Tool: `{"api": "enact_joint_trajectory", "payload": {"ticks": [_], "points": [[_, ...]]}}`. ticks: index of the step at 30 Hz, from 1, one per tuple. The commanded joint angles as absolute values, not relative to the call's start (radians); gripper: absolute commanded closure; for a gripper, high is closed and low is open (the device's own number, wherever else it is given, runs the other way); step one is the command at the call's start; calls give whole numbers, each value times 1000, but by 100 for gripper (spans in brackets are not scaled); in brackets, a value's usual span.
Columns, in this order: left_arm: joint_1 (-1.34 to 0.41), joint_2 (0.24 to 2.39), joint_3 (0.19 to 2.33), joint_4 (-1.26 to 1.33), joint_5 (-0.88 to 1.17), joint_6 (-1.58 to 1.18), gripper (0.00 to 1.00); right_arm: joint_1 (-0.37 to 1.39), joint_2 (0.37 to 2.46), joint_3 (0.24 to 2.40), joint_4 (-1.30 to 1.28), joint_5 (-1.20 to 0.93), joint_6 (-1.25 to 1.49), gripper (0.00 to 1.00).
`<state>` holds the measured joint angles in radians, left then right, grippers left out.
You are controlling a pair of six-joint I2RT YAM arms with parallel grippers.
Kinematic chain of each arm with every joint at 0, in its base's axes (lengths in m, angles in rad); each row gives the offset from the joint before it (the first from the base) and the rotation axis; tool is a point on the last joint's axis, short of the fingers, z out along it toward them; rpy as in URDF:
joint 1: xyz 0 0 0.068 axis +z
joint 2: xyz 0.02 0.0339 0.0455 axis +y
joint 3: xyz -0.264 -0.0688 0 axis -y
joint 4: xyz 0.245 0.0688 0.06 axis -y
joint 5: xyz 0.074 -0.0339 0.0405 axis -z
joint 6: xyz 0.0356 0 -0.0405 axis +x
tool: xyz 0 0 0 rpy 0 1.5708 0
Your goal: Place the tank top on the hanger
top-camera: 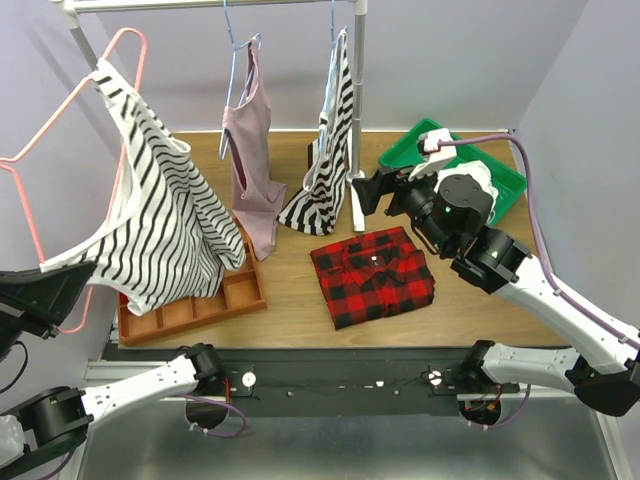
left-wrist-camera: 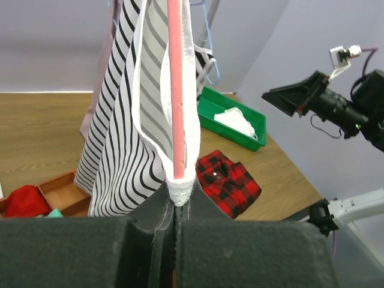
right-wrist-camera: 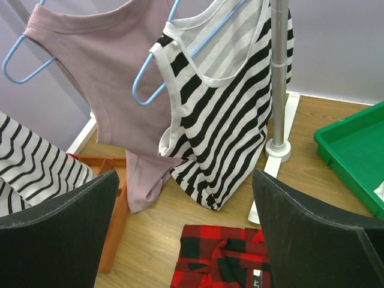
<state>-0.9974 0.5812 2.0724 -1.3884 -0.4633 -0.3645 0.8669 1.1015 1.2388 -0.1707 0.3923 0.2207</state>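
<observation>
The tank top (top-camera: 150,215), white with thin black stripes, hangs on the pink-red wire hanger (top-camera: 30,218) at the far left, raised above the table. My left gripper (top-camera: 58,292) is shut low on the hanger wire. In the left wrist view the hanger (left-wrist-camera: 175,90) rises straight from my gripper (left-wrist-camera: 174,210), with a white strap of the tank top (left-wrist-camera: 120,156) bunched round the wire just above the pads. My right gripper (top-camera: 375,192) is open and holds nothing, hovering above the table right of centre. In the right wrist view my right gripper (right-wrist-camera: 186,240) faces the rack.
A mauve top (top-camera: 250,150) and a bold-striped top (top-camera: 330,150) hang on light blue hangers from the rack, whose pole (top-camera: 358,120) stands mid-table. A folded red plaid shirt (top-camera: 372,275) lies in front. An orange tray (top-camera: 225,295) sits left, a green bin (top-camera: 500,185) at the right.
</observation>
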Motion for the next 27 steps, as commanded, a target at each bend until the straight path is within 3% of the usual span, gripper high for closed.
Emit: {"api": "enact_joint_trajectory", "payload": {"ticks": [1, 10, 27], "points": [[-1003, 590, 2057, -1520, -606, -416, 100, 868, 1109, 1262, -155, 403, 232, 1], [-1003, 698, 1981, -1520, -845, -411, 100, 868, 1094, 1253, -169, 411, 230, 1], [-1017, 894, 1804, -1483, -960, -397, 100, 868, 1074, 1241, -190, 382, 247, 1]]}}
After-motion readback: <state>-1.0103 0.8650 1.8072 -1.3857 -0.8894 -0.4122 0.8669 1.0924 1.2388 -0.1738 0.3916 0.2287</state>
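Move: The left hand, holding the pink hanger and its tank top up by one shoulder end, has the empty stretch of rail about 42 cm straight ahead and 3 cm above it. The lilac top hangs equally far out, some 15 cm to the hand's right and 20 cm lower; the wooden box lies about 18 cm ahead, 2 cm left and 48 cm below. From the right hand, that empty stretch is roughly 22 cm ahead, 40 cm left and 12 cm up. Bring the left gripper about 11 cm forward towards the empty stretch of rail, letting it sink and swing right by some 6 cm each after a slight drift left. As it goes, turn the hand some 25 degrees counter-clockwise, roll its left side up about as far and tip the fingers down a little, still pinching the hanger's shoulder end and the strap. ##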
